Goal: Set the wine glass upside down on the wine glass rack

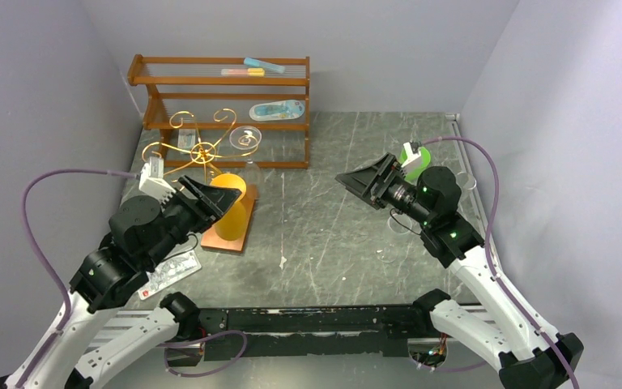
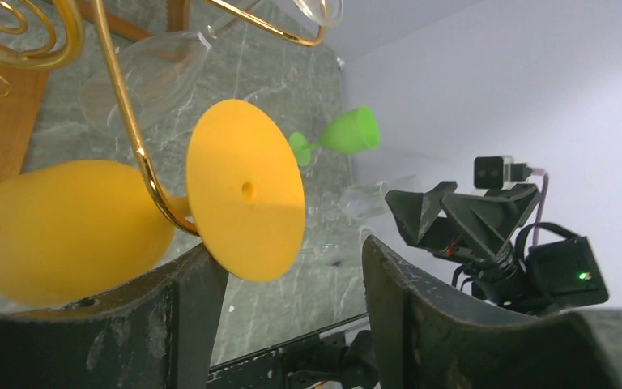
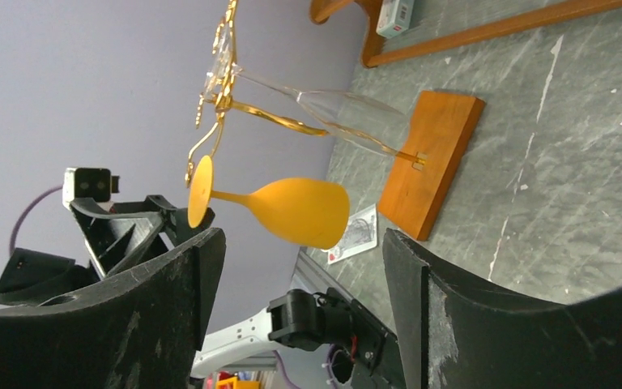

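Observation:
An orange wine glass [image 1: 231,207] hangs upside down from the gold wire wine glass rack [image 1: 202,150], foot up and bowl down over the rack's copper-brown base [image 1: 228,235]. In the left wrist view a gold arm [image 2: 129,121] hooks the stem behind the round foot [image 2: 247,198], with the bowl [image 2: 65,231] beyond it. My left gripper [image 2: 291,267] is open; the foot's rim lies against one finger [image 2: 198,308] and the other stands well apart. My right gripper [image 3: 300,243] is open and empty at mid-right [image 1: 364,182], facing the orange glass [image 3: 291,207].
A clear glass [image 1: 247,138] also hangs on the rack. A brown wooden shelf unit [image 1: 219,97] stands behind it. A green wine glass [image 1: 411,158] and clear glasses [image 1: 397,223] sit by the right arm. A card [image 1: 170,271] lies near the left arm.

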Controlling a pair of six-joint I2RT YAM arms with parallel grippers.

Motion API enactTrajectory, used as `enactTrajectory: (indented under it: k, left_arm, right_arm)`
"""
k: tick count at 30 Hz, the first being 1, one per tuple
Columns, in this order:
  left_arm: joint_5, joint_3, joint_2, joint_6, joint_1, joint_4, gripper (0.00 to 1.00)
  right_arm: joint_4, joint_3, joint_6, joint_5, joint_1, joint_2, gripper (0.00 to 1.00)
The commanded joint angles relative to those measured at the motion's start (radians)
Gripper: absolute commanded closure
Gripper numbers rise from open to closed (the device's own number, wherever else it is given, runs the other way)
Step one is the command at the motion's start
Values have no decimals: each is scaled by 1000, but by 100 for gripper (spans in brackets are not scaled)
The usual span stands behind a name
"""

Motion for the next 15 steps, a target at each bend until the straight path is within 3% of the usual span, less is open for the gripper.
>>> enactTrajectory:
  k: [1, 7, 12, 15]
  left_arm:
    - [39, 20, 17, 73, 8, 32, 31]
    - [74, 30, -7, 130, 8, -40, 5]
    - [221, 69, -19, 333, 7, -86, 3]
    - [404, 116, -29, 497, 9, -71, 4]
  right_arm:
    - [-112, 61, -88, 37, 0, 36, 26]
    - [-322, 164, -313, 189, 1, 129, 26]
    - [-491, 254, -479, 425, 0, 171, 25]
    - [-561, 300, -550, 556, 1, 176, 24]
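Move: The orange glass already hangs from the rack, its middle some 3 cm ahead of the left hand, 2 cm left and 8 cm below. The rack's gold ring lies about 9 cm ahead and 6 cm left of that hand, 2 cm lower; a clear hung glass is 14 cm ahead, 2 cm right, 8 cm lower. The green glass stands roughly 14 cm ahead, 18 cm right and 24 cm below the right hand; a near clear glass stands about 4 cm back from that hand, 12 cm right, equally low. The hanging orange glass is left alone as the left fingers spread from part-open to nearly full beside its foot; that hand then draws back about 2.5 cm, rolling and turning slightly clockwise. Meanwhile the right hand, empty and still open, speeds down, forward and right towards the green glass, about 5 cm each way, rolling some 30 degrees so its left side dips. ##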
